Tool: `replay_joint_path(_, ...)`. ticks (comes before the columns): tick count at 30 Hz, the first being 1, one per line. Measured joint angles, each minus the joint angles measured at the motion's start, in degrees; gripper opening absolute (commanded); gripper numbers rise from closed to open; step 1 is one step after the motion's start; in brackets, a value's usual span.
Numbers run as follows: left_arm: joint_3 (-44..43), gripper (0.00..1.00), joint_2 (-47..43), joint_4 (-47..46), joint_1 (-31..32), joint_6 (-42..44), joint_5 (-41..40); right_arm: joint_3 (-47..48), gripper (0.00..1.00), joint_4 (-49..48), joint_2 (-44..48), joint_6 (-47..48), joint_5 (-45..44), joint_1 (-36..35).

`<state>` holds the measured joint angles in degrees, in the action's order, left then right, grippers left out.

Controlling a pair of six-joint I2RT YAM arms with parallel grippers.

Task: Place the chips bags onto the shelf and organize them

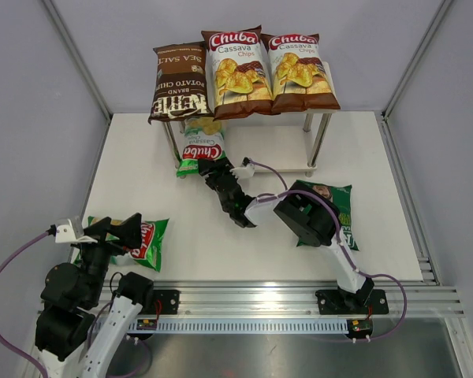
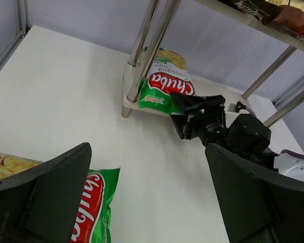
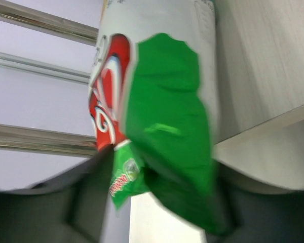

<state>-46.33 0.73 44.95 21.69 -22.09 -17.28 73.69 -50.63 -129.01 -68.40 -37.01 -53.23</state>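
Observation:
On the shelf's top board lie a dark brown Kettle bag and two white-brown Chuba Cassava bags. A light green Chuba bag lies partly on the lower board at its left end. My right gripper is open around that bag's near end. A second light green Chuba bag lies at the near left of the table. My left gripper hovers open well above it, holding nothing. A dark green bag lies at the right, partly under the right arm.
The shelf's metal legs stand close beside the bag on the lower board. Grey walls close in the white table on the left, back and right. An aluminium rail runs along the near edge, carrying both arm bases.

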Motion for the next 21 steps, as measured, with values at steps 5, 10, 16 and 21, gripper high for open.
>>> replay_joint_path(5, 0.0, 0.99, 0.24, 0.04, 0.0, -0.31, -0.81, -2.23, 0.89, -0.5, 0.09, -0.7, 1.86, 0.09)
replay_joint_path(10, -0.15, 0.99, 4.17, 1.05, 0.0, -0.96, -3.43, -7.93, 1.0, -0.48, 2.27, -1.55, 3.76, 0.09)
replay_joint_path(16, -2.29, 0.99, 14.51, 5.73, 0.0, -5.25, -11.47, -17.03, 0.99, -2.89, 10.36, -1.44, 8.83, 0.09)
replay_joint_path(21, -5.18, 0.99, 23.98, 14.97, 0.0, -18.05, -21.51, -23.71, 1.0, -2.16, 19.54, 0.17, 15.82, 0.09)
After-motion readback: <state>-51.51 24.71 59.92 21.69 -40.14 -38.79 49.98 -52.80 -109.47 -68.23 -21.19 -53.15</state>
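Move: Some 10 cm ahead of the right hand and 2 cm to its left, about level in height, lies the middle of the shelved green bag, its front hem between the fingers; the shelf's left front leg stands roughly 5 cm ahead and 9 cm left. For the left hand, the green table bag lies about 8 cm ahead, 13 cm left and 27 cm below. That bag is about 19 cm back and 25 cm left of the right hand, 9 cm lower. Letting go of the shelved bag's front hem, the right hand spreads its half-open fingers fully, dips about 3 cm, then draws back some 8 cm and slightly right while rising again, yawing counter-clockwise, clear of the lower shelf. The left hand, fingers still wide open, starts down and left with a little forward towards the green table bag, tipping down and turning left roughly 25 degrees each. ##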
